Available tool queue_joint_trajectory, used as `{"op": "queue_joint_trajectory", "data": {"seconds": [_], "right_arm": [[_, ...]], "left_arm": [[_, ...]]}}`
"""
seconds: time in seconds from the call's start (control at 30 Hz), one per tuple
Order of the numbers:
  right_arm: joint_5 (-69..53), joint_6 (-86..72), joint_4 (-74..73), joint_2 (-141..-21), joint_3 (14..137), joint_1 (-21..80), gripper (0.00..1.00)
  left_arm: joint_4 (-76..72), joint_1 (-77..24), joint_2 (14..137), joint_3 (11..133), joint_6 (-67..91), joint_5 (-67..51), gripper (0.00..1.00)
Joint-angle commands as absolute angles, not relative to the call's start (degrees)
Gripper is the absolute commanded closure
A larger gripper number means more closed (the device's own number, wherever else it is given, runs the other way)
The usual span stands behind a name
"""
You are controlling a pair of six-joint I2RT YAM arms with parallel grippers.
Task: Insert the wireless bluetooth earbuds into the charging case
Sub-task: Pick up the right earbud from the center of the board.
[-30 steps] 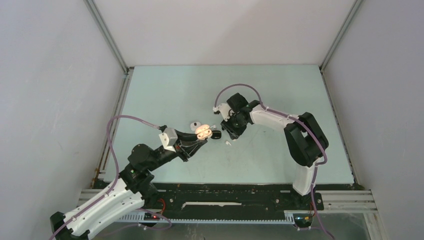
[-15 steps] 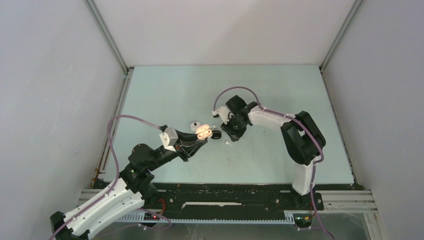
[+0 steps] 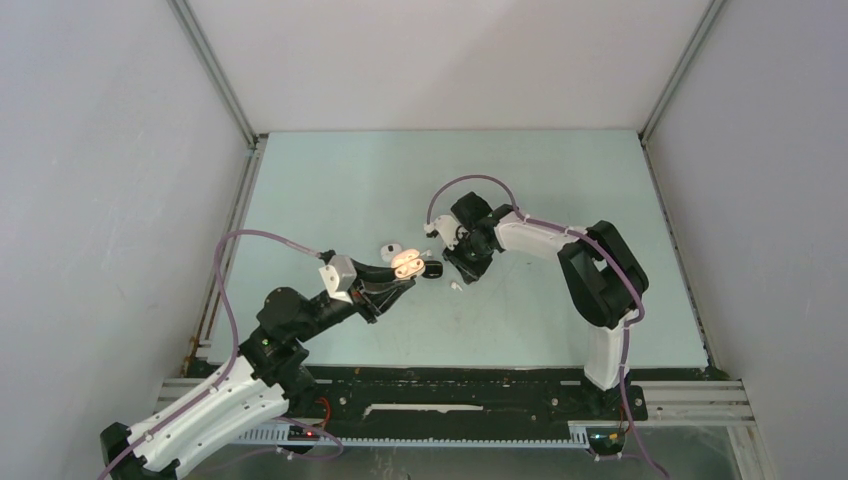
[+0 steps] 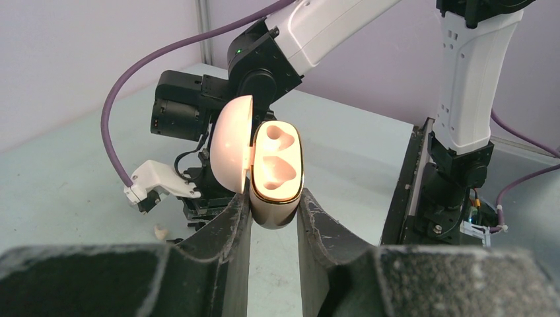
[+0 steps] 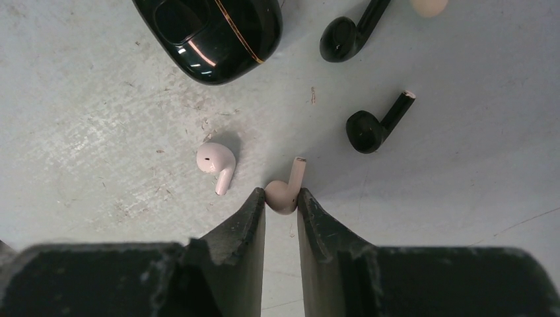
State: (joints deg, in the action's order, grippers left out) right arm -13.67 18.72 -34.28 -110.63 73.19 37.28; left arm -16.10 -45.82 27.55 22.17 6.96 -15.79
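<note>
My left gripper (image 4: pixel 273 206) is shut on the lower body of a pale charging case (image 4: pixel 276 173). It holds the case upright above the table, lid open, with two empty sockets showing. In the top view the case (image 3: pixel 405 262) glows just left of the right gripper (image 3: pixel 460 274). In the right wrist view my right gripper (image 5: pixel 282 196) is down at the table, shut on the head of a pale earbud (image 5: pixel 285 193) whose stem points away. A second pale earbud (image 5: pixel 216 160) lies loose just to its left. Two black earbuds (image 5: pixel 373 125) (image 5: pixel 350 30) lie farther off.
A glossy black case (image 5: pixel 214 30), lid shut, lies on the table beyond the pale earbuds. A small white item (image 3: pixel 388 247) sits left of the held case. The light green tabletop (image 3: pixel 560 180) is walled on three sides.
The right gripper's jaws have closed onto the pale earbud, and the right arm has settled slightly lower and to the left. The left arm and its case have not moved.
</note>
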Motion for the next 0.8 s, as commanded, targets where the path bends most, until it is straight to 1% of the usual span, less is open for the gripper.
{"op": "queue_joint_trajectory", "data": {"seconds": [0.0, 0.13, 0.3, 0.57, 0.77], "right_arm": [[-13.18, 20.15, -34.51, -110.87, 73.35, 37.46, 0.8], [-13.65, 23.9, -37.55, -108.84, 73.37, 37.26, 0.83], [-20.96, 24.7, -44.04, -106.47, 74.52, 34.47, 0.84], [-33.33, 21.61, -57.25, -111.46, 78.9, 30.46, 0.85], [-35.86, 21.41, -66.21, -117.54, 83.88, 26.26, 0.83]], "left_arm": [[-17.3, -45.61, 27.86, 23.03, 5.64, -16.17, 1.0], [-17.22, -45.61, 27.94, 23.12, 5.63, -16.34, 1.0], [-17.16, -45.6, 28.12, 23.2, 5.68, -16.35, 1.0], [-17.06, -45.61, 28.87, 23.47, 5.63, -16.73, 1.0], [-17.03, -45.57, 29.32, 23.6, 5.68, -17.0, 1.0]]}}
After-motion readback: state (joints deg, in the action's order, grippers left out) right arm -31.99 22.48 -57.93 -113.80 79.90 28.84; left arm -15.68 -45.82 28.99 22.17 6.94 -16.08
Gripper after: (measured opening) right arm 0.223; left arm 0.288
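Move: The right earbud is already pinched in the right fingertips at table level. The open pink case it belongs to lies roughly 12 cm back, 12 cm left and 26 cm above that hand. The other pink earbud is 3 cm left and 2 cm back, the black case 8 cm left and 2 cm ahead, the nearest black earbud 5 cm ahead and 1 cm left. The left hand holds the pink case at its fingertips, about 1 cm ahead and 1 cm right. The right earbud, still pinched, is carried by the right hand back towards the base and to the right, some 5 cm back and 3 cm right, away from the black case and the other pink earbud. The hand starts almost level, then climbs too, about 2.5 cm, while the wrist swings the fingertips back by some 25 degrees. The left hand keeps its hold on the pink case, nearly still. ##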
